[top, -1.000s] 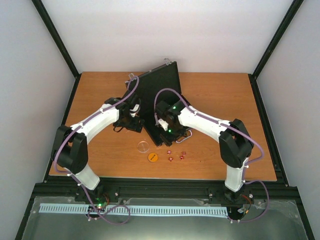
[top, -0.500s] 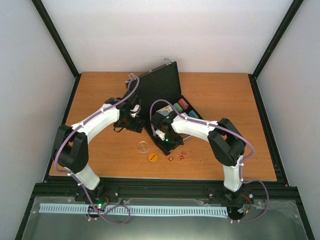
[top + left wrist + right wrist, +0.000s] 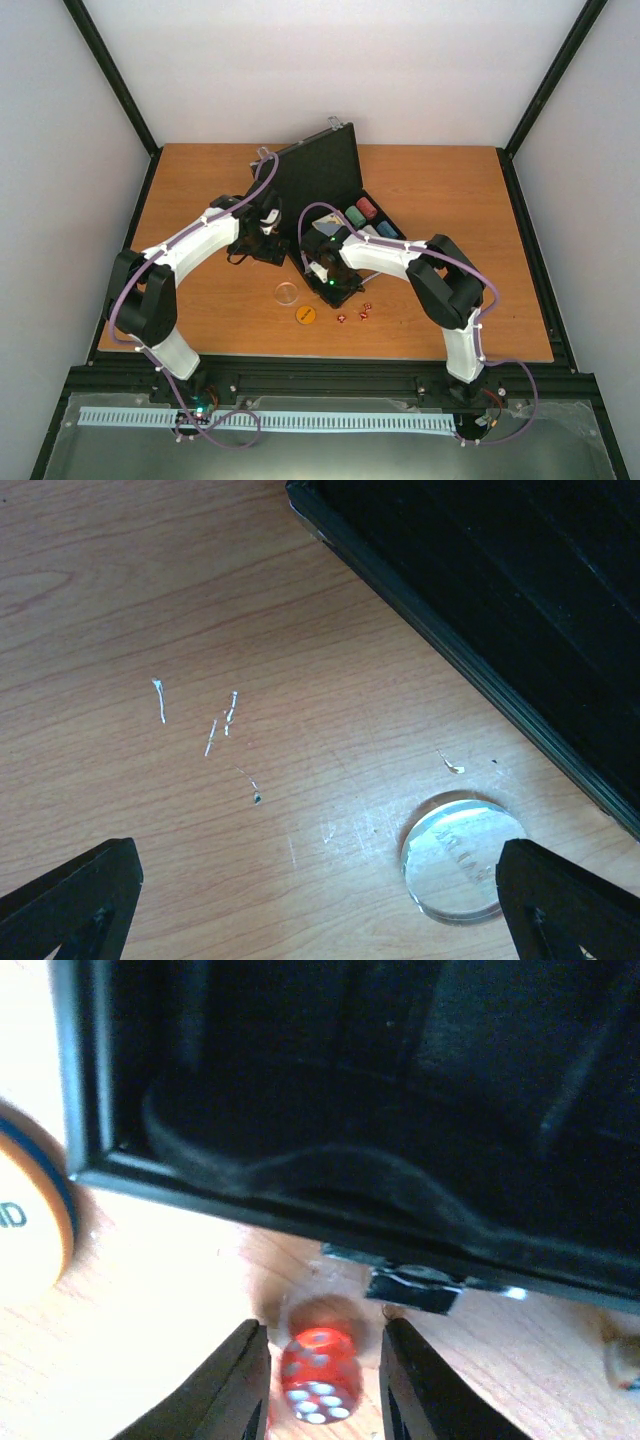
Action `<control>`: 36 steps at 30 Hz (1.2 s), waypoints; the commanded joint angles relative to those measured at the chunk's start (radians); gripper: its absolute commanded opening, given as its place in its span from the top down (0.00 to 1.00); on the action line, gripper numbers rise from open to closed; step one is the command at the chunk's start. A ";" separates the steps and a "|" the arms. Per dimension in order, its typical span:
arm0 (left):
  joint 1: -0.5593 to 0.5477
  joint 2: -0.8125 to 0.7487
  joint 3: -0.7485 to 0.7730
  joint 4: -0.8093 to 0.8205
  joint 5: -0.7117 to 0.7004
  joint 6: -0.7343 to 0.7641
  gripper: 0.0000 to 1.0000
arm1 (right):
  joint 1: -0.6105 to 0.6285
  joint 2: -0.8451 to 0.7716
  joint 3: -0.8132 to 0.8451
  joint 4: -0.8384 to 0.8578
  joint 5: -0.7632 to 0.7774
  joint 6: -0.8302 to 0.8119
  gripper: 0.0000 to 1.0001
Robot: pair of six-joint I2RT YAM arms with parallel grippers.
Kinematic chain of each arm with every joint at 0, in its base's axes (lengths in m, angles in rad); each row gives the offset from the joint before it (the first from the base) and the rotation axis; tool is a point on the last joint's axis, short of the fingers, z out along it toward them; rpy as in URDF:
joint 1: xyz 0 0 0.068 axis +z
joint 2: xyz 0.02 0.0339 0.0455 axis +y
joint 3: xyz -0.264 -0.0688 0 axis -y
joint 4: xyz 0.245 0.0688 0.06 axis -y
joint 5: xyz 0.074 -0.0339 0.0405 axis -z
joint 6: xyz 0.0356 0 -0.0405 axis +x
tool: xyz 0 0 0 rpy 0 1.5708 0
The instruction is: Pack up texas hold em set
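The black briefcase point(image 3: 312, 180) stands open with its lid up. Red point(image 3: 367, 208) and green point(image 3: 352, 216) chip stacks lie in its tray. My right gripper point(image 3: 322, 1385) hangs low in front of the case's near edge point(image 3: 300, 1205). Its jaws stand open on either side of one small red die point(image 3: 318, 1390), with a gap left on the right side. Three more dice point(image 3: 354, 314) lie just right of it. The orange disc point(image 3: 306, 315) is on the table beside it. My left gripper point(image 3: 320, 905) is wide open over bare wood, its right fingertip point(image 3: 570, 905) beside the clear disc point(image 3: 455, 870).
A silver latch point(image 3: 415, 1288) juts from the case's near wall just beyond the die. The case's black lid edge point(image 3: 480, 650) runs diagonally close to the left gripper. Black frame posts and white walls enclose the wooden table point(image 3: 440, 180).
The right arm has come down at the case's near edge, uncovering the chips. Its jaws have narrowed around one die. The left arm has not moved.
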 commanded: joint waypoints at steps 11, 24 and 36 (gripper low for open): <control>0.004 -0.004 0.007 0.018 0.006 0.011 0.00 | 0.002 -0.035 0.009 -0.049 0.005 0.003 0.92; 0.004 0.002 0.016 0.019 0.019 0.009 0.00 | -0.128 -0.029 0.278 -0.133 0.138 0.031 0.93; 0.004 -0.005 0.017 0.013 0.024 0.009 0.00 | -0.247 0.128 0.335 0.161 0.176 0.077 0.95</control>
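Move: The red die to pick up lies almost exactly between the right fingertips, at most 1 cm below them. A second die lies about 3 cm behind it, and the orange dealer button some 7 cm to the left and 2 cm back. The open case's tray is centred about 14 cm straight ahead, with the card deck about 19 cm ahead and 2 cm left. From the left hand, the die is roughly 18 cm right, 10 cm back and 9 cm below. The right fingers, part-open around the red die, close in place and pinch it by its sides, then lift it straight up before swinging it forward over the case's near rim, topping out some 8 cm higher. About 16 cm farther forward the hand is already sinking again into the space over the tray, just short of the card deck, with the fingertips tilted forward and the hand turned clockwise by nearly 20 degrees, grip kept. ##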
